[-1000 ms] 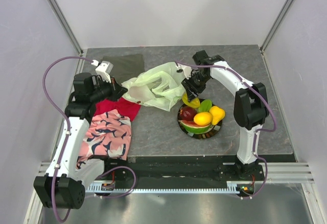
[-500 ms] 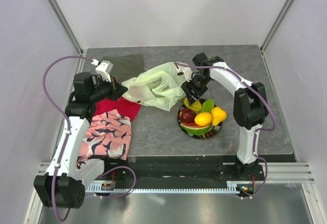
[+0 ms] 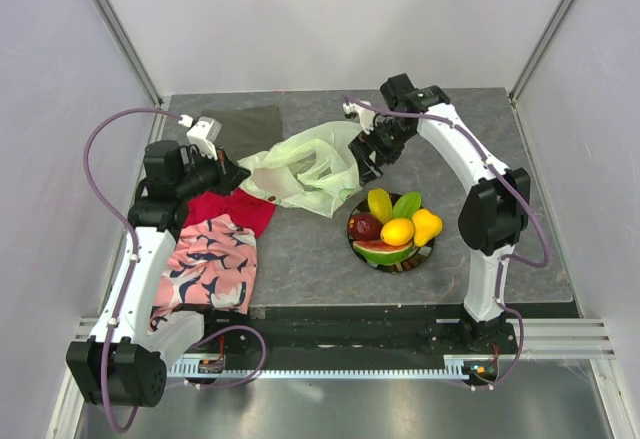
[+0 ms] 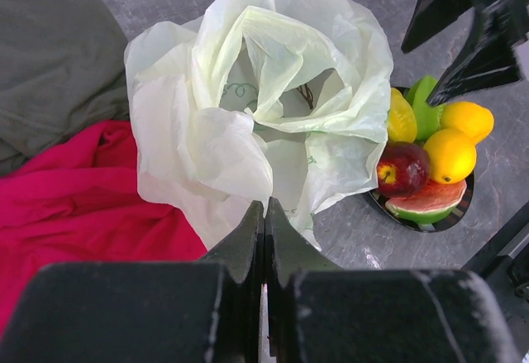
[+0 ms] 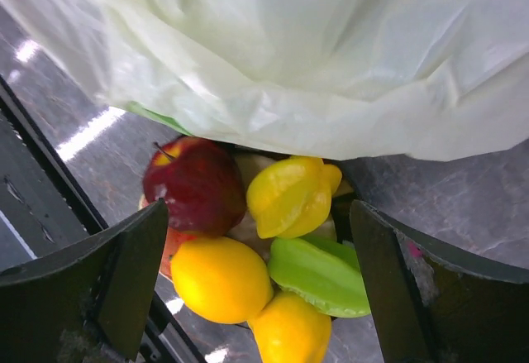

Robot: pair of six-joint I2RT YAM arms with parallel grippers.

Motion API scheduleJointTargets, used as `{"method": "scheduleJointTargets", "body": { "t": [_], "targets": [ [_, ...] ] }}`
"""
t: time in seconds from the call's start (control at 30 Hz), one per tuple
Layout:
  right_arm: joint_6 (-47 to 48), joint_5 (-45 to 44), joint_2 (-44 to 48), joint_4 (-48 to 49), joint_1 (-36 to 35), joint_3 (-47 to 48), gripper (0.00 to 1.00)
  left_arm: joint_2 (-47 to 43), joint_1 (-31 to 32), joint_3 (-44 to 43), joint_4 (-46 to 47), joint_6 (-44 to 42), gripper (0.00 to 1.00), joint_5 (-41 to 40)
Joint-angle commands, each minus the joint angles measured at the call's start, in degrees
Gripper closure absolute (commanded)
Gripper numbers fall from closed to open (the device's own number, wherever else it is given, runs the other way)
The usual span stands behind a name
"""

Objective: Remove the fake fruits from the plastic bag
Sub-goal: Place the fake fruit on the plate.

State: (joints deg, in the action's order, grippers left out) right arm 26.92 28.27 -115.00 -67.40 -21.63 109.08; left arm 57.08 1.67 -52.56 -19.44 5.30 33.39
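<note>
The pale-green plastic bag (image 3: 305, 167) lies crumpled at mid-table, its mouth gaping toward the left wrist camera (image 4: 273, 74). My left gripper (image 3: 238, 179) is shut on the bag's near-left edge (image 4: 264, 207). The fake fruits sit on a dark-rimmed plate (image 3: 403, 264): red apple (image 5: 194, 183), yellow ribbed piece (image 5: 289, 193), green piece (image 5: 322, 274), lemon (image 5: 219, 280), pear (image 5: 289, 334) and watermelon slice (image 3: 381, 251). My right gripper (image 3: 370, 152) hovers open and empty beside the bag's right side, above and behind the plate (image 5: 258, 214).
A red cloth (image 3: 232, 211) and a pink patterned cloth (image 3: 210, 264) lie at the left under my left arm. A dark grey cloth (image 3: 245, 124) is at the back left. White walls close in the table on three sides.
My right gripper let go of the yellow ribbed piece onto the plate, opened wide and drew up and back toward the bag. The left arm stayed put.
</note>
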Motion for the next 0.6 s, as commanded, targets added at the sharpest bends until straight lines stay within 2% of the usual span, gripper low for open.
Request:
{"method": "scheduleJointTargets", "body": {
  "t": [0.0, 0.13, 0.2, 0.23, 0.37, 0.57],
  "targets": [
    [-0.28, 9.07, 5.05, 1.20, -0.17, 5.88, 0.02, 0.49, -0.18, -1.15, 3.44, 2.52, 0.98, 1.68],
    [-5.03, 10.49, 4.88, 11.47, -2.36, 4.21, 0.05, 0.93, -0.18, -1.41, 4.32, 3.05, 0.98, 2.30],
    [-5.47, 9.70, 2.07, 12.29, -4.99, 6.31, 0.14, 1.02, -0.18, -1.76, 4.59, 3.22, 0.98, 2.56],
    [-5.56, 9.52, 0.84, 12.64, -5.96, 7.45, 0.23, 1.10, -0.18, -2.20, 4.68, 3.31, 0.98, 2.82],
    [-8.63, 9.08, -4.70, 16.41, -11.58, 13.52, 0.35, 1.37, -0.18, -2.90, 4.59, 3.31, 0.98, 3.18],
    [-12.76, -2.85, -14.01, 19.14, -17.48, 20.21, 0.46, 0.40, -0.26, -3.87, 4.68, 4.54, 0.98, 3.00]
  ]
}}
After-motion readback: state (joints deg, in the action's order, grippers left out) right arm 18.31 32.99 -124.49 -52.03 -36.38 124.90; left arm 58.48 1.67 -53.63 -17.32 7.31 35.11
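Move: The bag's middle lies about 15 cm to the right hand's left and some 3 cm ahead, roughly 10 cm lower. Below the hand is the yellow fruit just placed, about 3 cm back, 3 cm right and 9 cm down; the plate's middle is some 9 cm back and 6 cm right, with the red fruit about 8 cm straight back. From the left hand, the bag's middle is about 9 cm ahead and 15 cm right, well below. With its fingers already empty, the right hand leaves the fruit on the plate, first rising some 7 cm and then sweeping left about 16 cm to come over the bag, sinking a few centimetres again towards the bag at the end. On the way the wrist swings the fingertips up and to the left by some 20 degrees and the wide-open fingers narrow to a little over half, while the left hand keeps its pinch on the bag's left end. ##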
